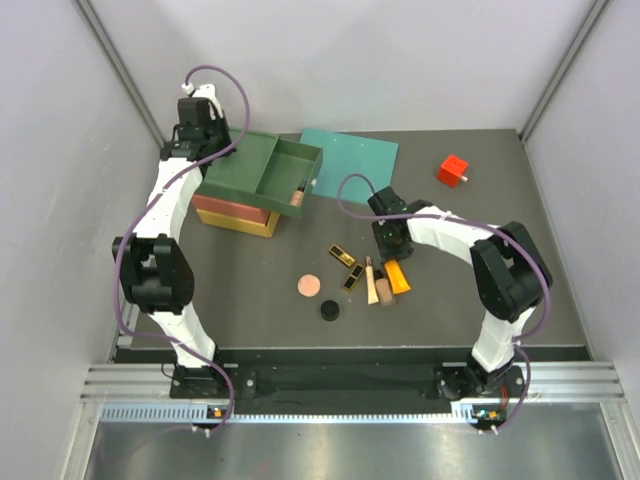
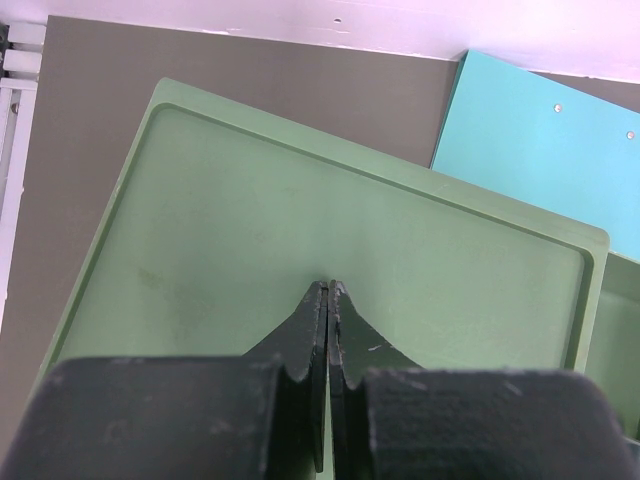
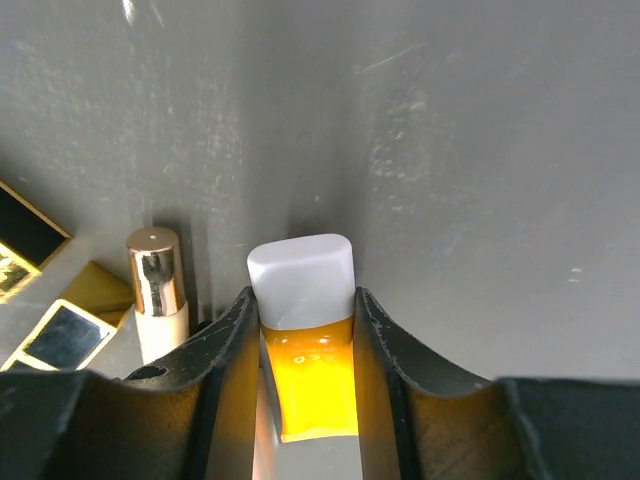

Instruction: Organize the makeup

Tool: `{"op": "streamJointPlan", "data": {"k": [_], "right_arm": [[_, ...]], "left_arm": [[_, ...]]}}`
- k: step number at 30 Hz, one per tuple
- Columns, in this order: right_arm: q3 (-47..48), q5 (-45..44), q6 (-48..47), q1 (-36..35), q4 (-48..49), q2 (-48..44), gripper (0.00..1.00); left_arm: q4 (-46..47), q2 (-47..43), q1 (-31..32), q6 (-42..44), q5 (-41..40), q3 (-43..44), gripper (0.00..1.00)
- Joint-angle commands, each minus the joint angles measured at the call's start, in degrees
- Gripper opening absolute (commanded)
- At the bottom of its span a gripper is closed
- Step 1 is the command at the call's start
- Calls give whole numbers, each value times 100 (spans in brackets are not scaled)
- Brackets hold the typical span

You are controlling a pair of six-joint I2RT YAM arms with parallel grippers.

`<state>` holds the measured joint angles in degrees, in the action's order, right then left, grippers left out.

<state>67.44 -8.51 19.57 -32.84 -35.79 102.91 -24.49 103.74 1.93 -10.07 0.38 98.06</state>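
Note:
My right gripper (image 1: 394,258) (image 3: 303,300) is shut on the orange tube (image 1: 398,275) (image 3: 305,350), both fingers pressing its sides just below the grey cap; the tube lies on the table. Beside it lie a beige tube (image 1: 370,283) (image 3: 157,290) with a gold cap, a brown tube (image 1: 384,292), two black-and-gold cases (image 1: 342,256) (image 1: 353,277), a pink disc (image 1: 308,286) and a black jar (image 1: 329,310). Another tube (image 1: 297,195) rests in the open green drawer (image 1: 285,165). My left gripper (image 1: 203,148) (image 2: 330,285) is shut and empty above the green box top (image 2: 300,220).
The green box (image 1: 235,165) stands on red and yellow layers at the back left. A teal mat (image 1: 350,150) (image 2: 545,150) lies to the right of the drawer. A red cube (image 1: 453,170) sits at the back right.

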Motion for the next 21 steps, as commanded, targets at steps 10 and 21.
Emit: {"op": "streamJointPlan", "data": {"k": [10,21], "right_arm": [[3089,569,-156,85,-261,-228,2],[5296,1668,195,15,202,782,2]], "left_arm": [[-1506,515,-9,93,-65,-323,0],[-1506,524,-9,75,120,-340,0]]}}
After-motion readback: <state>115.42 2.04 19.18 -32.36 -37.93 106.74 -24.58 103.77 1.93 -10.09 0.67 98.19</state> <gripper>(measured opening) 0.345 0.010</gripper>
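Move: My right hand already grips the white cap of the orange tube; the open green drawer it is bound for lies about 13 cm ahead, 24 cm left and 16 cm above. The bottle already inside it is some 9 cm ahead and 21 cm left, 14 cm up. On the table just below me, the gold-capped tube is roughly 5 cm back and 4 cm left. From my left hand the drawer is about 12 cm right, 3 cm back and 5 cm below. I keep my pinch on the cap and hoist the orange tube some 28 cm in a quick sweep up, also forward and left about 12 cm each, up over the teal board's near side towards the open green drawer. On the way my wrist tilts some 40 degrees, swinging the fingers forward and left. My left hand stays put, its shut fingertips resting on the organizer's green top. ##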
